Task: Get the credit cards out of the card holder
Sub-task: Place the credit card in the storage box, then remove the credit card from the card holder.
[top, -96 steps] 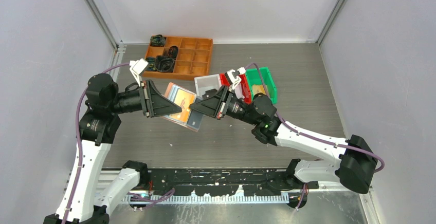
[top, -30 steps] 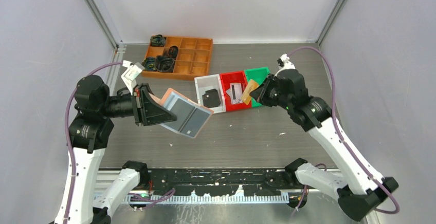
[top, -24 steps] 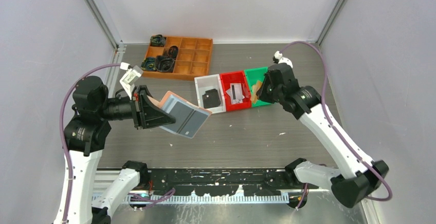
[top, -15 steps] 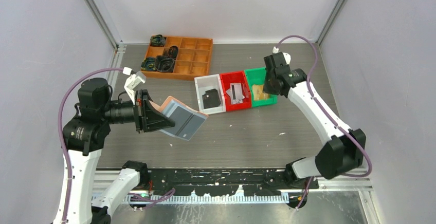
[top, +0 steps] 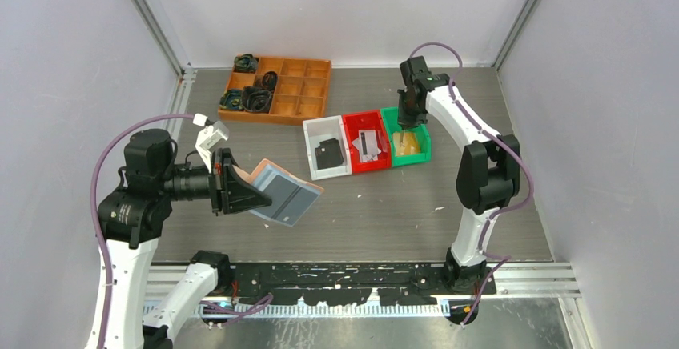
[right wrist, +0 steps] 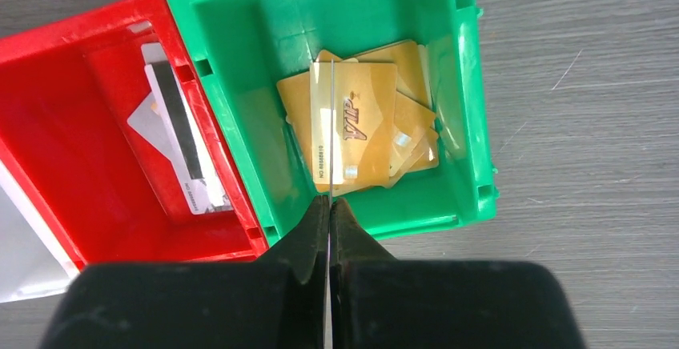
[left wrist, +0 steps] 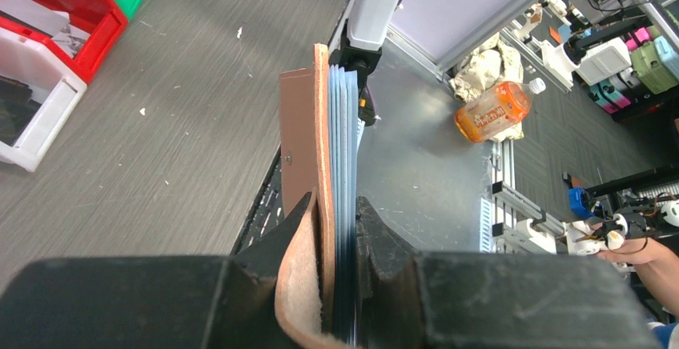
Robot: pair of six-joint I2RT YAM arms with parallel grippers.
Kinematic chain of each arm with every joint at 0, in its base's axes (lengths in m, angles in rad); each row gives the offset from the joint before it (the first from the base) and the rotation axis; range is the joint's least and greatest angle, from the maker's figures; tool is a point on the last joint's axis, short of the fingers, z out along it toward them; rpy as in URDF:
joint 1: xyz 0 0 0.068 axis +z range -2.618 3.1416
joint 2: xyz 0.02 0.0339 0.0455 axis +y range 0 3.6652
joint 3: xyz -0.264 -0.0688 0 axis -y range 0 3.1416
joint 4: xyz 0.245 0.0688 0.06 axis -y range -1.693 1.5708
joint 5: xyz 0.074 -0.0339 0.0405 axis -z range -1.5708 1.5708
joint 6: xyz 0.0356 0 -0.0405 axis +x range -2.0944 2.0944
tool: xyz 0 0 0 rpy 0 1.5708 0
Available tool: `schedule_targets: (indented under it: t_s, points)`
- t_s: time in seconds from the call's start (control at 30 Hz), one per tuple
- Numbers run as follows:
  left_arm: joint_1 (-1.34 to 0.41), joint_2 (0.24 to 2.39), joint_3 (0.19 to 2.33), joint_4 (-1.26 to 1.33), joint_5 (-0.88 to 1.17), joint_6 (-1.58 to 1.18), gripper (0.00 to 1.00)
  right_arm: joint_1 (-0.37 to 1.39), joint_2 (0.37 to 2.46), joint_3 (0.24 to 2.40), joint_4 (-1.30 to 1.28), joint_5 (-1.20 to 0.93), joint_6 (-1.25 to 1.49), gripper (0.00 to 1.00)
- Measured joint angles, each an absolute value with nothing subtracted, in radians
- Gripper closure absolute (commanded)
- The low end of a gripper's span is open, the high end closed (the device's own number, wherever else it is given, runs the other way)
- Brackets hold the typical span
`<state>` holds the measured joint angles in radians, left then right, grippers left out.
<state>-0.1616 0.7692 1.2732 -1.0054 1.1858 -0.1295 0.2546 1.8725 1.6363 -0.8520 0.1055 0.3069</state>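
The salmon-pink card holder [top: 280, 194] hangs above the table at the left, clamped by my left gripper [top: 243, 194]. In the left wrist view the jaws are shut on its leather cover [left wrist: 320, 137] and its bluish sleeves [left wrist: 344, 137]. My right gripper [top: 408, 121] hovers over the green bin [top: 425, 145] at the back. In the right wrist view its jaws [right wrist: 329, 205] are pinched on a thin credit card [right wrist: 330, 125] seen edge-on. Several gold credit cards [right wrist: 368, 121] lie in the green bin [right wrist: 256, 37] directly below it.
A red bin [top: 352, 122] holds white cards with a dark stripe [right wrist: 180, 137]. Left of it, a white bin [top: 312, 126] holds a black item. An orange compartment tray [top: 308, 93] stands at the back left. White specks lie on the grey table [top: 384, 213].
My right arm swung from the table's middle to the back, carrying a card over the green bin. My left arm drew the card holder back towards the left and slightly nearer.
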Motion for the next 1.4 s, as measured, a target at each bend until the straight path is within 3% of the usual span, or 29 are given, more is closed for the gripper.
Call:
schedule_targets:
  t_s: [0.33, 0.43, 0.6, 0.87, 1.1, 1.4]
  points:
    - [-0.162, 0.765, 1.267, -1.026, 1.186, -0.079, 0.92, 0.233, 1.86, 1.578, -0.816, 0.089, 0.347, 0.53]
    - [-0.162, 0.765, 1.267, -1.034, 1.185, -0.066, 0.92, 0.233, 1.822, 1.562, -0.815, 0.092, 0.366, 0.29]
    - [-0.162, 0.766, 1.267, -1.049, 1.185, -0.047, 0.92, 0.257, 1.608, 1.516, -0.775, 0.059, 0.393, 0.13]
    - [-0.162, 0.775, 1.266, -1.048, 1.185, -0.043, 0.91, 0.53, 1.217, 1.377, -0.514, -0.327, 0.474, 0.07]
    - [-0.162, 0.804, 1.262, -1.056, 1.175, -0.043, 0.9, 0.796, 1.227, 1.202, -0.253, -0.537, 0.588, 0.07]
    - [-0.162, 0.842, 1.262, -1.193, 1.155, 0.091, 0.9, 0.894, 1.25, 1.062, -0.004, -0.613, 0.713, 0.09]
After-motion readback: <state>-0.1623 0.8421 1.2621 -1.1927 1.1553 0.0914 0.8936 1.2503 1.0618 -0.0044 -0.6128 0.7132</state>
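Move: The right hand holds a gold card edge-on directly over the green box, whose middle lies about 8 cm below it and 1 cm ahead. Level with the green box, the red box is some 10 cm to its left and the white box about 20 cm left and 3 cm nearer. The card holder hangs in the left hand, about 32 cm back from the right hand, 29 cm left and 20 cm higher. From the left hand the green box is roughly 34 cm ahead, 35 cm right and 32 cm down. The right hand eases about 1 cm further down over the green box while its fingers open and let go of the card, then lifts out and sweeps back and left some 27 cm each way, ending about 18 cm higher near the card holder, fingers wide open and empty, the wrist having swung about 80 degrees so that they point leftward instead of down. The left hand keeps its pinch on the holder and, late on, sinks about 3 cm with only a slight tilt. ##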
